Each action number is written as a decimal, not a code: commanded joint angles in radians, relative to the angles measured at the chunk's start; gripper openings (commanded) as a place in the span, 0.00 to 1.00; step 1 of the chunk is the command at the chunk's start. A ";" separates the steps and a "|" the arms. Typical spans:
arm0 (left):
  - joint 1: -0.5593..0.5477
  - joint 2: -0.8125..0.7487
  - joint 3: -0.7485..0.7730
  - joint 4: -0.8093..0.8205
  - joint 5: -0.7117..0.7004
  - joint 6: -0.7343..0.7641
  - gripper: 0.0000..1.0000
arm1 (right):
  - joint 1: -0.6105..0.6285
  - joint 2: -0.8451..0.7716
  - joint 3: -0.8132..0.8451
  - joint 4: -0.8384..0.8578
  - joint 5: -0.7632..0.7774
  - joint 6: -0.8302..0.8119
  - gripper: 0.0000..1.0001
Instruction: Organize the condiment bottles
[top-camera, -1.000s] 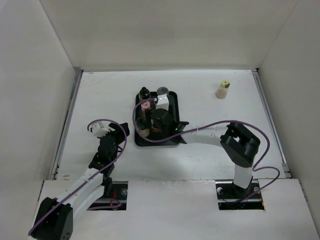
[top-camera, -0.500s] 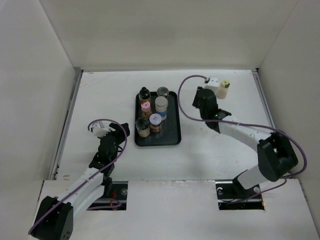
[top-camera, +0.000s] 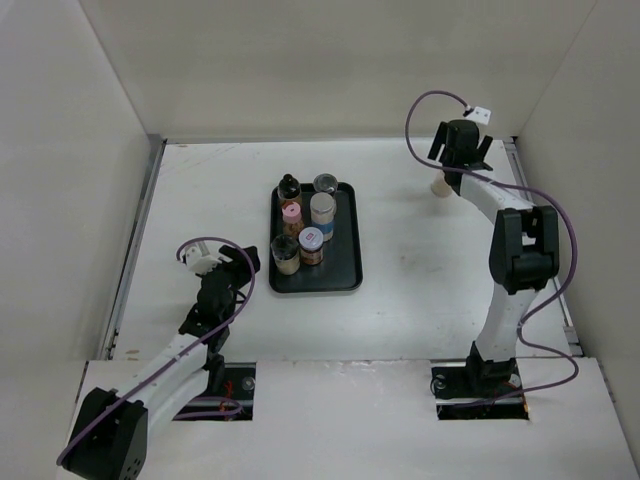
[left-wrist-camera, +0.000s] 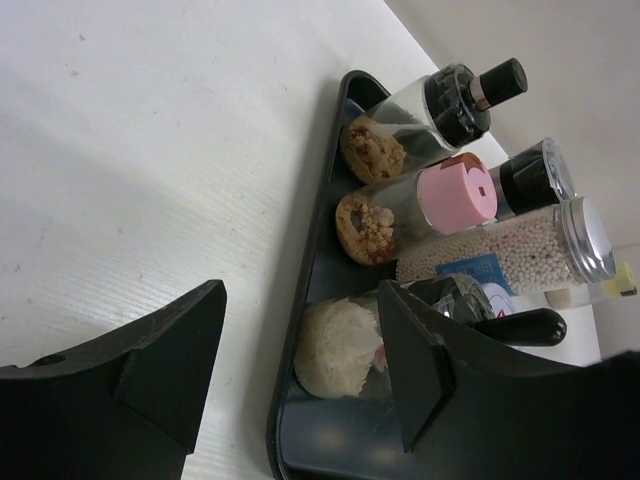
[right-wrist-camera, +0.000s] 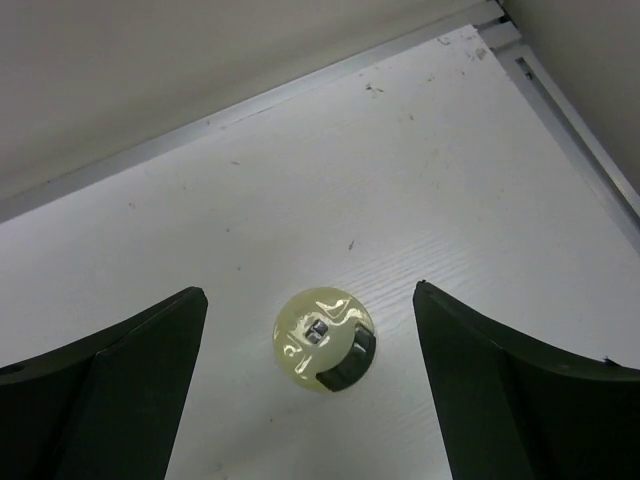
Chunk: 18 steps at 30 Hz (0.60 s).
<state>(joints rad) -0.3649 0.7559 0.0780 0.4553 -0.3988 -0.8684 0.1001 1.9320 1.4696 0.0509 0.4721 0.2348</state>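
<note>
Several condiment bottles (top-camera: 312, 238) stand on a flat black tray (top-camera: 345, 265); their lids are black, silver, pink (left-wrist-camera: 460, 190), cream and blue. One more bottle with a yellow lid (right-wrist-camera: 322, 338) stands alone at the back right (top-camera: 438, 187). My right gripper (right-wrist-camera: 310, 295) hangs straight above it, open, a finger on either side and well clear of the lid. My left gripper (left-wrist-camera: 300, 292) is open and empty just left of the tray's near corner (top-camera: 236, 262). It faces a jar of pale contents (left-wrist-camera: 340, 360).
White walls close in the table on three sides, and a metal rail (right-wrist-camera: 560, 110) runs along the right edge near the yellow-lidded bottle. The right arm's purple cable (top-camera: 425, 105) loops above the back wall line. Bare white table (top-camera: 420, 280) lies between tray and right arm.
The right arm has swung from over the tray to the back right corner and now hangs over the yellow-lidded bottle. The left arm has not moved.
</note>
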 joint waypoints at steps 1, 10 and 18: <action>-0.004 0.011 0.002 0.068 -0.002 0.003 0.61 | -0.023 0.056 0.083 -0.065 -0.084 -0.040 0.90; -0.010 0.031 0.006 0.080 -0.006 0.003 0.61 | -0.032 0.091 0.089 -0.092 -0.122 -0.028 0.78; -0.010 0.029 0.006 0.077 -0.012 0.005 0.61 | -0.010 0.012 0.014 -0.040 -0.069 -0.012 0.42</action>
<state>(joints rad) -0.3695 0.7876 0.0780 0.4801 -0.4000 -0.8677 0.0734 2.0220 1.5116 -0.0433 0.3729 0.2150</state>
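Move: The right hand hangs open almost straight over the yellow-capped bottle, whose middle is some 8 cm below it and about level with it forward and sideways. The bottle stands alone; the black tray with the sorted bottles lies roughly 38 cm to the hand's left and 13 cm nearer the base. From the idle left hand the same bottle is about 24 cm ahead, 55 cm to the right and slightly lower. Both fingers of the right hand close on the sides of the yellow-capped bottle at its top, a touch that is new here. Before that the hand sinks about 5 cm almost straight down over the bottle, the fingers tipping some 10 degrees further downward; it then holds that height while the opening shuts from nearly full to a little over half and stops on the bottle. ##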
